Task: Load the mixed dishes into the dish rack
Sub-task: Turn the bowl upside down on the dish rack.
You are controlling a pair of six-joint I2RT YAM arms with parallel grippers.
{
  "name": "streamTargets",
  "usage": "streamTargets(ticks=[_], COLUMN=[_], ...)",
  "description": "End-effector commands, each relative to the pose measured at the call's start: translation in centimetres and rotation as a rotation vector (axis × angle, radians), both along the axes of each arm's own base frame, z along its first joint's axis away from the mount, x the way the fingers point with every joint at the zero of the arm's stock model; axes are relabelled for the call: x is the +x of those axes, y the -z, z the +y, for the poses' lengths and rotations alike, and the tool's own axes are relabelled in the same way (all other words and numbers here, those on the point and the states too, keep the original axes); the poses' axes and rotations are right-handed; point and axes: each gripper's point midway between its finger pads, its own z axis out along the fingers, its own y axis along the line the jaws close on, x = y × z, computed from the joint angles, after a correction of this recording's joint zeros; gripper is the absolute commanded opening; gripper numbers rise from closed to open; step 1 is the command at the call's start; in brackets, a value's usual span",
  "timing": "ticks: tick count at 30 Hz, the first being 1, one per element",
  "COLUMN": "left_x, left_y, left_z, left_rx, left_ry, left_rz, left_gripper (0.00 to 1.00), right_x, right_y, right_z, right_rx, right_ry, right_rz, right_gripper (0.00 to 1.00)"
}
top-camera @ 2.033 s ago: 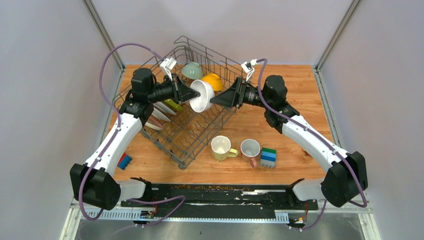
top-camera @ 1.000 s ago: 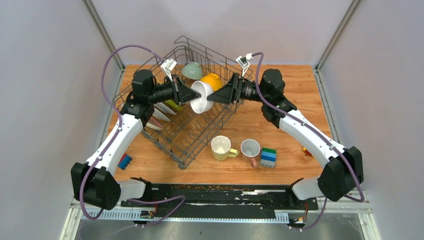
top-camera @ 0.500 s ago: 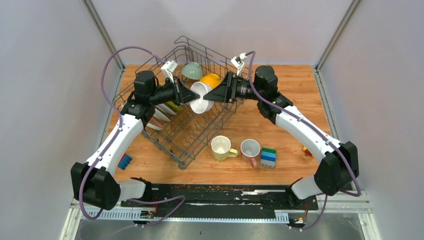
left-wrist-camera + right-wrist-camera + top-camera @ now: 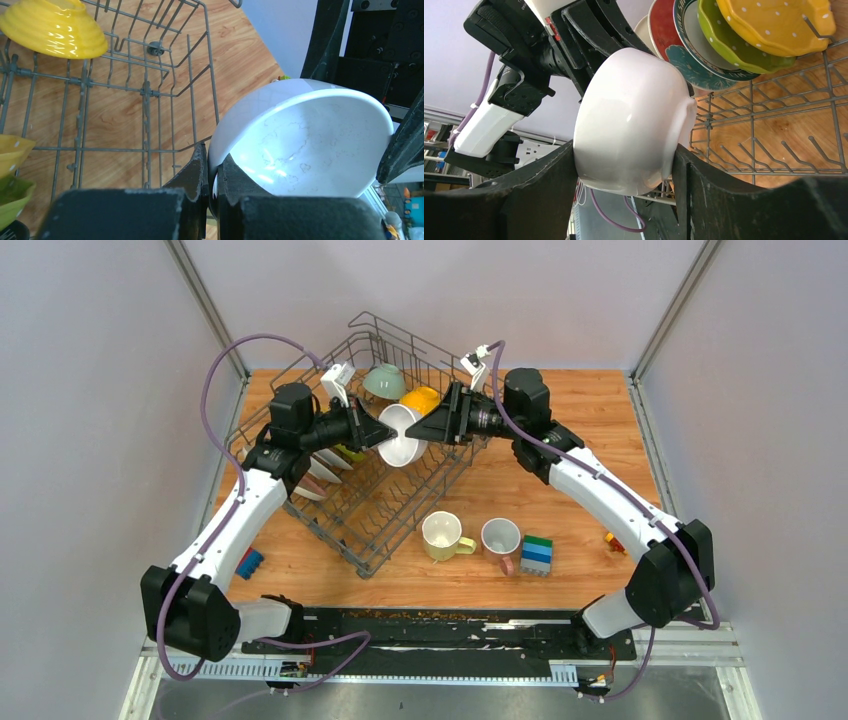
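Note:
A white bowl (image 4: pixel 401 438) hangs on its side above the dish rack (image 4: pixel 368 512), held from both sides. My left gripper (image 4: pixel 384 434) is shut on its rim, one finger inside and one outside (image 4: pixel 212 172). My right gripper (image 4: pixel 421 429) spans the bowl's body (image 4: pixel 629 135), and both fingers (image 4: pixel 549 200) press against its outer wall. Standing plates (image 4: pixel 322 466) fill the rack's left side, seen behind the bowl in the right wrist view (image 4: pixel 704 45). A pale green bowl (image 4: pixel 385 381) and a yellow-orange bowl (image 4: pixel 424 400) lie at the rack's far end.
A pale yellow mug (image 4: pixel 441 535) and a white pink-handled mug (image 4: pixel 500 538) stand on the wooden table in front of the rack, beside stacked green-blue blocks (image 4: pixel 537 553). A blue block (image 4: pixel 249 562) lies near left. A small red-yellow piece (image 4: pixel 612 540) lies right.
My right arm has moved left and its fingers have come around the white bowl and closed against it. The left gripper has kept its hold, and the bowl has tilted slightly.

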Motion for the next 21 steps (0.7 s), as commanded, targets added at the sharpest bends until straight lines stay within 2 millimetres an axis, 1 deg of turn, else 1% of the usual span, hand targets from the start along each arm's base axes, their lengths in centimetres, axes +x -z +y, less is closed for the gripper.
streamTargets(ticks=[1, 4, 7, 8, 10, 11, 14, 16, 18, 21], left_x=[-0.7, -0.7, -0.5, -0.5, -0.3, -0.2, 0.0, 0.1, 0.2, 0.4], left_y=[-3.0, -2.8, -2.5, -2.4, -2.1, -2.0, -1.9, -1.7, -1.4, -1.0], left_z=[-0.9, -1.0, -0.9, -0.9, -0.8, -0.7, -0.6, -0.6, -0.5, -0.5], left_rx=[-0.033, -0.036, -0.029, -0.027, -0.021, -0.018, -0.015, -0.013, -0.007, -0.003], left_ry=[0.041, 0.045, 0.036, 0.034, 0.022, 0.015, -0.002, -0.006, -0.009, -0.017], left_rz=[-0.104, -0.096, -0.083, -0.081, -0.069, -0.066, -0.060, -0.054, -0.043, -0.030], left_gripper=[0.00, 0.00, 0.08, 0.09, 0.14, 0.18, 0.24, 0.31, 0.34, 0.38], right_x=[-1.1, -0.9, -0.6, -0.3, 0.1, 0.3, 0.6, 1.0, 1.2, 1.6], right_y=[-3.3, -3.2, -2.9, -2.7, -2.5, -2.3, -1.7, -1.5, -0.6, 0.0], right_z=[0.7, 0.7, 0.6, 0.5, 0.4, 0.3, 0.2, 0.1, 0.0, -0.2], right_rx=[0.067, 0.066, 0.060, 0.055, 0.042, 0.033, 0.014, 0.006, -0.020, -0.041], right_ry=[-0.041, -0.037, -0.007, 0.007, 0.035, 0.049, 0.067, 0.083, 0.098, 0.125], right_rz=[-0.084, -0.081, -0.079, -0.077, -0.077, -0.073, -0.067, -0.069, -0.047, -0.042], right_gripper=[0.43, 0.38, 0.36, 0.35, 0.34, 0.33, 0.31, 0.30, 0.29, 0.29])
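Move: The white bowl stands on edge between both hands. Its middle is about 4 cm above and 2 cm right of the left hand point, whose fingers pinch the rim, and some 2 cm left of the right hand point, whose fingers span its outside. Below in the rack, counted from the right hand, the yellow bowl lies about 12 cm ahead, 2 cm right, the green bowl 16 cm ahead, 6 cm left, and the plates 16 cm left, 1 cm back, all some 22 cm lower. Almost in place, the left hand opens its fingers about a third of their range, giving up its pinch and leaving one finger inside the white bowl's rim and one outside. The right hand keeps its wide hold around the bowl's outside and eases about 1 cm forward and down, turning barely 5 degrees clockwise. ##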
